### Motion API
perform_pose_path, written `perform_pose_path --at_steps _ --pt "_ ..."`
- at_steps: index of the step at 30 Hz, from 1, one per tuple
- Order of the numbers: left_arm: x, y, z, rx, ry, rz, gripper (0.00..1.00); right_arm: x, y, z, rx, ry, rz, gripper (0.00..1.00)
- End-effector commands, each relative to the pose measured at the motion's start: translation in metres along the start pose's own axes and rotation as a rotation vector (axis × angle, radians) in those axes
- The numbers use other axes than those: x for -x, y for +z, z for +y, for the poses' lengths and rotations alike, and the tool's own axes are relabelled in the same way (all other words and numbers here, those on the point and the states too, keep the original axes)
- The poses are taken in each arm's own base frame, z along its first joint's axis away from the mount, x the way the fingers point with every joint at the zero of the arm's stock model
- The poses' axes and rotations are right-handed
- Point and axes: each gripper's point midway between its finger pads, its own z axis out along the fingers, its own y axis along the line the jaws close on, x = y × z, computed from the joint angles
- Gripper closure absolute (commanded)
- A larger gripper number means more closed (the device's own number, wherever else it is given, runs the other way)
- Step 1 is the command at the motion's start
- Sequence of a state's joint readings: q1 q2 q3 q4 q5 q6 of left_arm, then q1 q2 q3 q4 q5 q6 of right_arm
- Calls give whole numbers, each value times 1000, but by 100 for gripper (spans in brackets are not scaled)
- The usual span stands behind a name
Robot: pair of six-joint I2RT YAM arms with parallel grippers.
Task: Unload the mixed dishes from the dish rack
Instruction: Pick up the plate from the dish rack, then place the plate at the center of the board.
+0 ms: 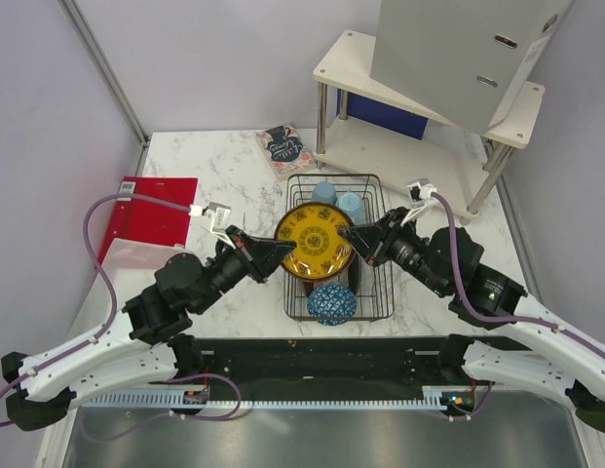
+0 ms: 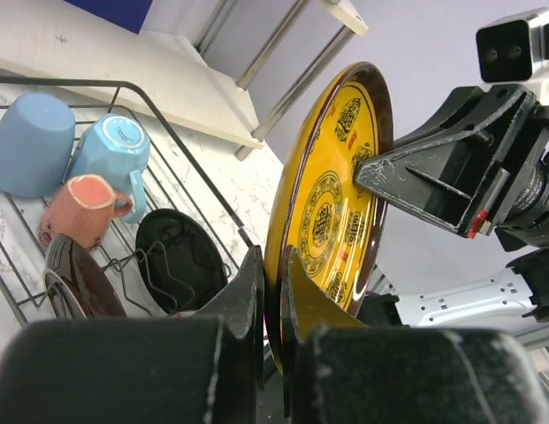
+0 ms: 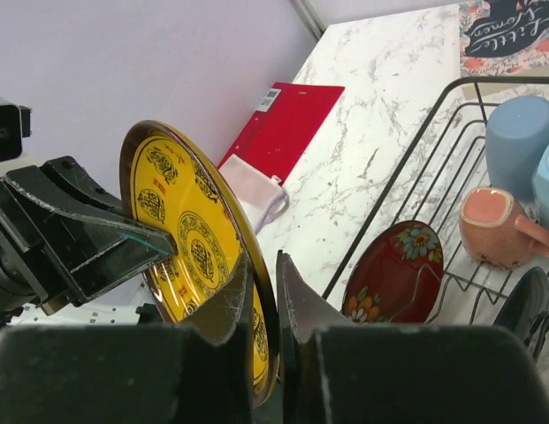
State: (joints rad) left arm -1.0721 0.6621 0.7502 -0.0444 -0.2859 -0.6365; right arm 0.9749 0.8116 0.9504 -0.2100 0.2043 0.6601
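A yellow patterned plate point(image 1: 315, 242) is held up roughly flat above the black wire dish rack point(image 1: 385, 292). My left gripper point(image 1: 283, 249) is shut on its left rim, the fingers pinching the plate's edge point(image 2: 331, 194). From the other side my right gripper point(image 1: 349, 236) is shut on the opposite rim point(image 3: 181, 230). Inside the rack are two light-blue cups point(image 2: 31, 141) point(image 2: 115, 150), a salmon-pink mug point(image 2: 80, 208), a black plate point(image 2: 177, 256) and a dark red flowered plate point(image 3: 393, 274). A blue-and-white patterned bowl point(image 1: 331, 303) lies at the rack's near end.
A white two-tier shelf point(image 1: 419, 127) stands just behind and to the right of the rack. A patterned booklet point(image 1: 283, 148) lies behind the rack. A red folder point(image 1: 146, 219) lies on the marble table at the left.
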Motion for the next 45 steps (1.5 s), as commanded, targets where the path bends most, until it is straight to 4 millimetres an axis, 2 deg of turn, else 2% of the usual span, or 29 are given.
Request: perform_pose_path --at_steps 1,2,3,6,7,9,11,15,17,18,19,20,21,23,24,26,27,29,30,31,32,33,34,35,36,37,40,41,45 --pt "-9 7 11 31 79 24 98 -7 4 9 37 3 29 82" --pt "-10 7 15 46 83 30 98 -7 4 7 28 -3 33 67" --pt "-5 8 17 66 83 19 98 -8 4 6 20 -10 33 44" --pt "4 10 31 142 85 10 98 -8 4 -7 -50 -40 40 23" --pt "8 10 35 162 83 5 98 -7 2 -20 -112 -51 31 16" --pt "20 10 47 206 69 -18 98 -3 -1 -29 -160 -76 22 9" --pt "29 11 56 235 45 -33 98 2 -7 -39 -207 -95 -3 9" --pt "63 11 94 330 -19 -89 98 9 -20 -55 -272 -112 -53 7" --pt "69 14 111 383 -47 -93 98 12 -26 -61 -295 -122 -65 7" --pt "87 13 120 416 -54 -134 98 10 -27 -64 -302 -135 -57 7" --pt "93 14 127 435 -60 -143 98 9 -29 -66 -307 -140 -55 8" --pt "94 21 142 474 -78 -131 98 7 -30 -69 -314 -146 -53 8" --pt "111 20 155 510 -99 -166 98 4 -31 -72 -320 -152 -46 8" --pt "120 28 179 551 -168 -174 98 0 -33 -76 -327 -162 -39 9" --pt "123 34 210 608 -214 -163 98 -5 -33 -80 -334 -168 -28 9" --pt "130 43 238 635 -302 -170 98 -9 -36 -82 -330 -170 -23 9" --pt "125 51 274 689 -359 -138 98 -14 -36 -86 -334 -175 -13 10" --pt "120 62 308 728 -431 -118 98 -16 -38 -88 -329 -189 -8 11" --pt "131 69 316 703 -451 -109 98 -19 -39 -90 -330 -198 0 11" --pt "104 84 349 739 -504 -33 98 -19 -41 -91 -331 -209 0 11" --pt "105 86 367 747 -519 -18 98 -19 -42 -93 -337 -226 2 11" --pt "119 99 368 695 -517 -7 98 -19 -44 -96 -347 -239 7 11" --pt "95 108 398 725 -556 51 98 -18 -46 -98 -358 -246 3 11" --pt "93 114 406 724 -557 65 98 -16 -47 -101 -370 -264 -1 12" --pt "101 122 413 721 -547 53 98 -16 -49 -103 -382 -273 -1 12" --pt "92 126 428 737 -560 66 98 -15 -49 -104 -389 -277 -5 12" --pt "102 141 442 725 -551 43 98 -12 -51 -109 -414 -291 -12 12" --pt "96 145 451 726 -557 53 98 -11 -52 -109 -416 -291 -15 12" --pt "127 165 444 624 -511 -27 98 -17 -49 -113 -433 -290 -3 12"
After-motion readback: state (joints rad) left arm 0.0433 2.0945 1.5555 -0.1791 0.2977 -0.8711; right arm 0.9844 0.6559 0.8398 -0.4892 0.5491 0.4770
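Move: The yellow plate, pinched by both hands, has its middle about 3 cm ahead and 6 cm right of the left hand. The left hand's goal, a bare counter spot, lies some 41 cm ahead, 14 cm left and 31 cm down; the book is about 47 ahead and 3 left, the rack's middle roughly 17 ahead and 13 right. From the right hand, the plate is 6 cm left, 2 back; the dark plate about 6 ahead, 5 right, 24 below. The right fingers open and let go of the yellow plate's edge, and that hand backs off about 9 cm to the right while sinking. The left keeps its pinch, dips slightly, then carries the plate well forward and left, nearly 40 cm out, before swooping down to the counter beside the book, turning counter-clockwise and tipping its fingers steeply down. ##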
